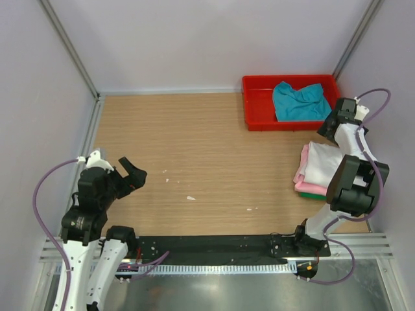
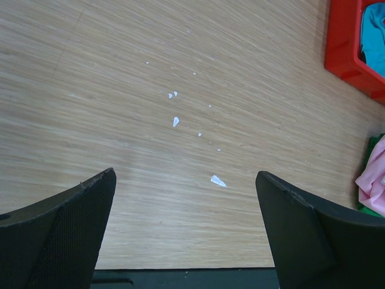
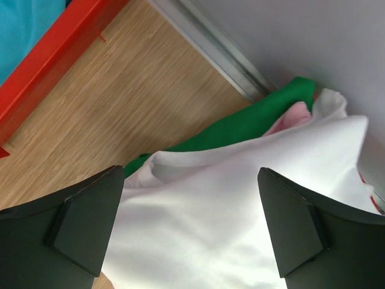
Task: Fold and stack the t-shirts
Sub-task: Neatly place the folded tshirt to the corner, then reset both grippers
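Note:
Three folded t-shirts lie stacked at the table's right edge: the white t-shirt (image 1: 321, 162) (image 3: 240, 217) on top, the pink t-shirt (image 1: 300, 170) (image 3: 289, 120) under it, and the green t-shirt (image 1: 310, 190) (image 3: 240, 123) at the bottom. A teal t-shirt (image 1: 298, 100) (image 3: 24, 24) lies crumpled in the red tray (image 1: 256, 107). My right gripper (image 1: 327, 126) (image 3: 190, 170) hovers open just above the white shirt, nothing between its fingers. Over bare wood at the near left, my left gripper (image 1: 133, 170) (image 2: 185, 174) is open and empty.
The red tray (image 3: 54, 57) (image 2: 343, 48) sits at the back right, close to the stack. Grey walls and metal rails enclose the table on three sides. Small white paper scraps (image 2: 175, 120) (image 1: 190, 197) dot the wood in the middle.

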Available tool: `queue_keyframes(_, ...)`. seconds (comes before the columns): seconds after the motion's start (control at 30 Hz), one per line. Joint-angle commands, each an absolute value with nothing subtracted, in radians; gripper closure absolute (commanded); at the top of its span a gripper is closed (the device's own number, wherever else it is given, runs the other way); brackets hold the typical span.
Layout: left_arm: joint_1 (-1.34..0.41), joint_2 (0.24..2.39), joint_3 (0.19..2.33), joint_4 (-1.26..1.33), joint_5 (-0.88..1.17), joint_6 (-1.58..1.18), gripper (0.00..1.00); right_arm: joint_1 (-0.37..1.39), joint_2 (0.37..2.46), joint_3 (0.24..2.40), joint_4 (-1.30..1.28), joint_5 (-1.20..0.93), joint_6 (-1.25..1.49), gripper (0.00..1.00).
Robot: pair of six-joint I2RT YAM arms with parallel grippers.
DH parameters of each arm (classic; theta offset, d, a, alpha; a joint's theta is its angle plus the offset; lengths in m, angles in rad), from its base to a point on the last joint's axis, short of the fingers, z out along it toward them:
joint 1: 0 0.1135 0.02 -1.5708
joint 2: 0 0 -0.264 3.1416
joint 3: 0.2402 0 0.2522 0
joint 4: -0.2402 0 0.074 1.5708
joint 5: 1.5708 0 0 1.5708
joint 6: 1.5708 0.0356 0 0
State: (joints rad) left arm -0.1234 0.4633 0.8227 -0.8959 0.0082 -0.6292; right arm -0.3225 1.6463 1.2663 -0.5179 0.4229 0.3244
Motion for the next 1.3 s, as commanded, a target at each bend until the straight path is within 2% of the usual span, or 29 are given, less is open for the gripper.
queue_keyframes(0.0,-0.126,0.463,0.821,-0.867,0.008,-0.635,0.00,-0.340,1.693,1.282,-0.474,0.364,0.279,0.00)
queue_keyframes(0.37,-0.124,0.494,0.822,-0.873,0.008,-0.637,0.00,-0.371,1.749,1.292,-0.385,0.267,0.252,0.00)
queue_keyframes(0.57,-0.124,0.492,0.822,-0.873,0.008,-0.637,0.00,-0.371,1.711,1.312,-0.367,0.184,0.235,0.00)
queue_keyframes(0.77,-0.123,0.483,0.821,-0.870,0.005,-0.635,0.00,-0.367,1.430,1.282,-0.364,0.081,0.235,0.00)
queue_keyframes(1.0,-0.123,0.445,0.818,-0.859,0.015,-0.629,0.00,-0.362,0.970,1.175,-0.429,-0.160,0.416,0.00)
queue_keyframes(1.27,-0.124,0.333,0.808,-0.851,0.006,-0.643,0.00,-0.204,0.634,1.146,-0.732,-0.023,0.459,0.00)
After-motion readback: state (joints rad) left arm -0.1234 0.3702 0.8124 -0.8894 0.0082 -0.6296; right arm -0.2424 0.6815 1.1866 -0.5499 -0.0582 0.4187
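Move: The right hand is open over the far right end of the folded white t-shirt; the shirt's middle lies about 11 cm back, 8 cm to its left and 7 cm below. The pink t-shirt is just under it, some 13 cm back, 9 cm left and 10 cm below the hand. The red bin's middle is roughly 14 cm ahead and 18 cm left, 10 cm lower. From the left hand, the white shirt lies about 8 cm ahead, 64 cm right and 17 cm below. With its fingers wide open throughout, the right hand sinks about 4 cm at the white shirt's far right end and stays low while it creeps some 3 cm forward; whether the fingers bear on the cloth can't be seen. Then it rises fast, clear of the stack by some 30 cm, swinging back and left about 15 cm each way as the wrist tips its fingers up roughly 50 degrees and turns counter-clockwise. ##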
